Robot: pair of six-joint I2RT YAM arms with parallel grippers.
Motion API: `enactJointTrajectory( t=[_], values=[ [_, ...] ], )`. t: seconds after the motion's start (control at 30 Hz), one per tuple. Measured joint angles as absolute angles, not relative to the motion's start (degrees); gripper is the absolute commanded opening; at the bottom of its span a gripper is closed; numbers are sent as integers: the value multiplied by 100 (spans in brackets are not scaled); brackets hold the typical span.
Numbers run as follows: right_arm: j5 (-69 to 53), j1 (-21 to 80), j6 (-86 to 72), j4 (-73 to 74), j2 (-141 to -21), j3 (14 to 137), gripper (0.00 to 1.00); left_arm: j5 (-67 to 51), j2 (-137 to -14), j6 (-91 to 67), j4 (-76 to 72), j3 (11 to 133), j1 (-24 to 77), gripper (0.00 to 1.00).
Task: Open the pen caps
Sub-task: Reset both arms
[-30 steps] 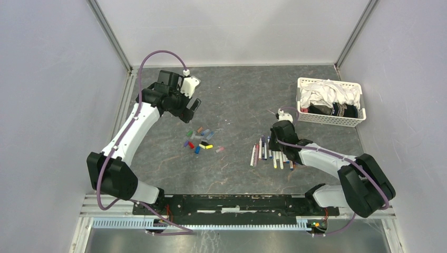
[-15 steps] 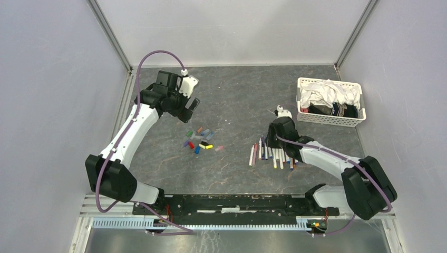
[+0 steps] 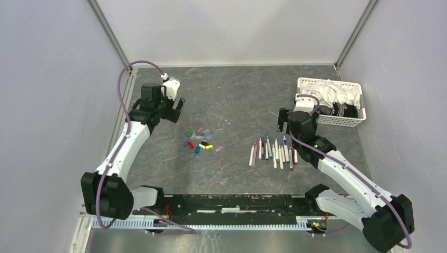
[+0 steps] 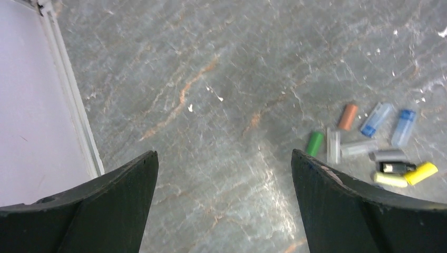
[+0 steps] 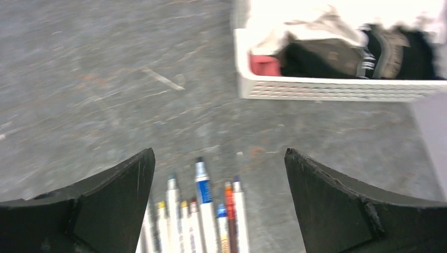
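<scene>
Several loose pen caps (image 3: 200,140) in mixed colours lie in a small cluster left of centre on the grey table. The left wrist view shows them at its right edge, among them a green cap (image 4: 314,143), an orange one (image 4: 347,116) and a yellow one (image 4: 421,173). Several white-barrelled pens (image 3: 274,153) lie side by side right of centre, tips bare (image 5: 203,208). My left gripper (image 3: 177,105) (image 4: 223,158) hangs open over bare table, up and left of the caps. Just beyond the pens' far ends, my right gripper (image 3: 285,119) (image 5: 219,155) is open and empty.
A white slotted basket (image 3: 352,122) (image 5: 316,88) holding white and dark cloth stands at the back right, close to the right gripper. An aluminium rail (image 4: 74,110) and the enclosure's pale wall border the table on the left, near the left gripper.
The right gripper opened, rose off the row of pens and drew back toward the basket. The left arm swung left, away from the caps.
</scene>
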State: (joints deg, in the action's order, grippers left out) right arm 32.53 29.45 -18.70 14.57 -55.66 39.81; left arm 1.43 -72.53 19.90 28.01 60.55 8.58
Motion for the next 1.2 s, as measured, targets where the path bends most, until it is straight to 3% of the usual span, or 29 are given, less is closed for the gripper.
enactJointTrajectory(
  t=[0.33,0.6,0.77,1.2],
  values=[
    [5328,2838,-239,-497,-5227,1481,98,-469,-7330,1549,-84,4377,648,100],
    [5701,2270,-290,-1653,-5988,958,98,-985,-7406,952,-2379,2556,644,100],
    [5776,2112,-211,-3142,-6060,80,98,-1273,-7695,742,-3109,2364,644,100],
    [5767,1776,434,-6193,-6897,60,98,-1002,-7583,821,-4639,1365,576,100]
  ],
)
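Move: Neither hand goes for anything; both are empty on the way home. The row of uncapped pens has its middle about 9 cm left of the right hand, 6 cm back and 15 cm below; the basket lies some 21 cm ahead, 25 cm to its right and 10 cm lower. From the left hand the cap cluster lies roughly 21 cm right, 6 cm back and 17 cm down, its green cap about 14 cm right and 1 cm back. Heading home, the right hand swings about 15 cm right, clear of the pens to the space in front of the basket, sinking and drawing back, then rising and easing forward; it turns some 30 degrees clockwise as its fingers tip up. The left hand noses forward briefly, then sinks about 11 cm beside the caps, rolling left side down and tipping its fingers up. Both stay open, touching nothing. ##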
